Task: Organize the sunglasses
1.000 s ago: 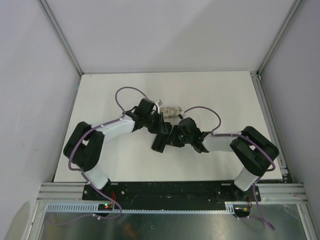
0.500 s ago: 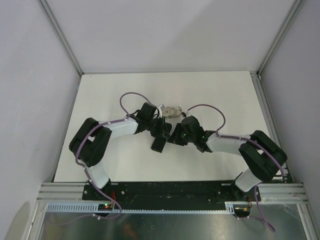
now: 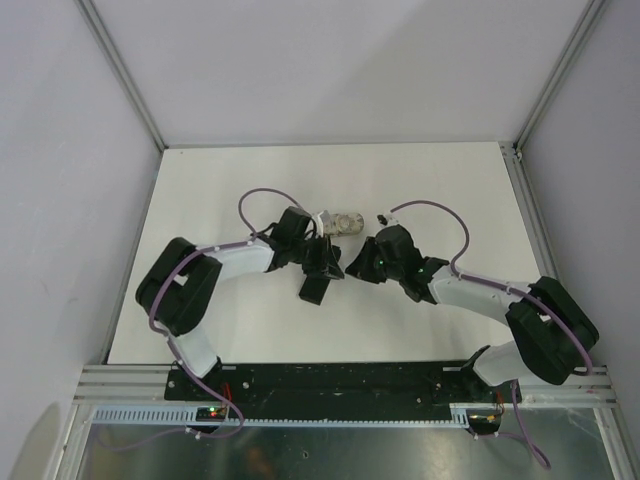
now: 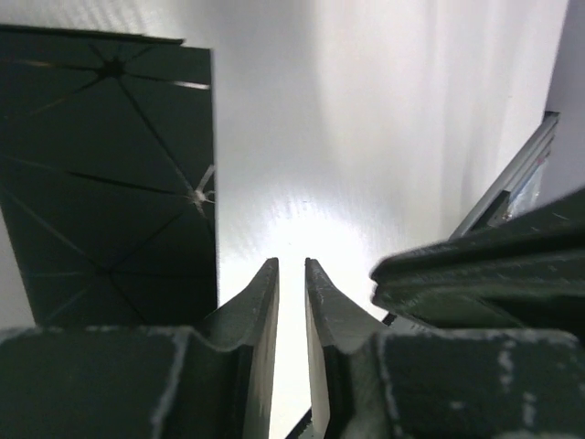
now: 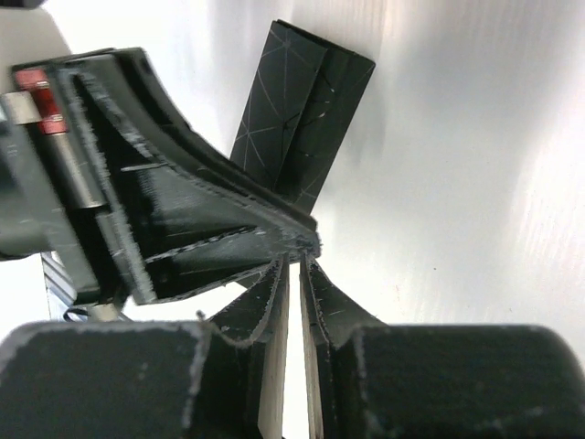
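No sunglasses show in any view. The black oblong case (image 3: 316, 288) lies flat on the white table (image 3: 220, 200), with fold lines across it (image 4: 101, 174) (image 5: 306, 101). My left gripper's tips hover just beyond the case's long right edge, a little open, with only bare table showing through the slit. My right gripper (image 3: 353, 270) (image 5: 300, 265) faces it tip to tip, all but shut and holding nothing. Its tips sit right against the left gripper's finger (image 5: 210, 238); whether they touch is unclear.
A beige patterned oval case (image 3: 342, 222) lies just behind the two grippers. The right gripper's finger (image 4: 484, 274) fills the right of the left wrist view. Metal rails (image 3: 535, 230) run along the table's near side, and grey walls close in the other sides.
The right arm has stretched out to the right, its elbow swinging outward. The left arm's elbow has shifted slightly. Both grippers stay beside the black case.
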You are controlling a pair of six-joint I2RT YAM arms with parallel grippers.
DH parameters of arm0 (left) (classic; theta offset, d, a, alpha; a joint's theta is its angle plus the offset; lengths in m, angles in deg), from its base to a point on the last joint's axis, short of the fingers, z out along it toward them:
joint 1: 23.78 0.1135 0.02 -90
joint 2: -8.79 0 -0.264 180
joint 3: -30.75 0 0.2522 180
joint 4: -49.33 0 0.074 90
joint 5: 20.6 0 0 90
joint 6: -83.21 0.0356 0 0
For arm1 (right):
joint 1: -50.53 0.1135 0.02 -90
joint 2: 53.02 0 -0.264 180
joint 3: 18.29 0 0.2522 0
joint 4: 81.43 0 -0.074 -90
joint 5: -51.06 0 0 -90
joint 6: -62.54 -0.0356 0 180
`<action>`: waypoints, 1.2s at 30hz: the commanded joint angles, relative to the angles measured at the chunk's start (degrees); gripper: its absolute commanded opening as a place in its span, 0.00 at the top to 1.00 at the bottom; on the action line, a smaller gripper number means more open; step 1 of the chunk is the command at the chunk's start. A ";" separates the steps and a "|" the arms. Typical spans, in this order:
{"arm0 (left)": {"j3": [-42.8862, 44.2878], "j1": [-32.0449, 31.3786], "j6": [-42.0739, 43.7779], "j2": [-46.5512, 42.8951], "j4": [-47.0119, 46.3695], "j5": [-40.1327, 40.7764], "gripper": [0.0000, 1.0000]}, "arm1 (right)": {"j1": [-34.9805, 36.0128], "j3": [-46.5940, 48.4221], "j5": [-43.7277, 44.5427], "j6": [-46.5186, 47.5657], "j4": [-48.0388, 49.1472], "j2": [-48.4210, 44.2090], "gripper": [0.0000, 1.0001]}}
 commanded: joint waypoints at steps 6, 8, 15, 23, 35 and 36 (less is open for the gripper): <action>1.03 2.09 -0.06 -11.85 1.91 -2.52 0.78 | -1.60 0.04 2.01 1.53 -2.06 -2.86 0.86; 0.50 3.60 0.30 -13.75 2.26 -1.65 0.80 | -1.66 0.05 1.96 1.54 -2.10 -2.77 0.86; -1.61 9.38 2.23 -14.10 2.44 1.40 0.99 | -1.74 0.05 2.31 1.34 -2.19 -2.92 0.87; -2.12 8.62 3.01 -7.10 1.12 3.82 1.00 | -1.74 -0.15 2.21 1.13 -2.06 -1.69 0.87; -5.86 6.47 3.00 -1.45 -3.48 5.34 1.00 | -0.47 -1.08 1.21 0.00 1.25 3.92 0.87; -6.01 6.40 3.05 -1.85 -3.51 5.56 1.00 | -0.08 -1.09 1.05 -0.20 2.03 5.06 0.87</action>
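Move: Lying about 5 cm to the left hand's left and 1 cm ahead, its middle roughly 1 cm below that hand, is the black case; the left fingers are just off its right edge. The floral case lies some 13 cm ahead of the left hand and 1 cm to its left, about level in height. From the right hand the black case is about 7 cm left, 1 cm ahead and 6 cm lower. Lifting about 8 cm from beside the black case, the left hand arcs left and slightly forward over its right edge, shutting its slightly open fingers and turning some 10 degrees counter-clockwise, then sinks back to its starting height with the closed tips seeming to rest on the case top. The right hand eases a little right, waits empty, then starts down about 2 cm. ##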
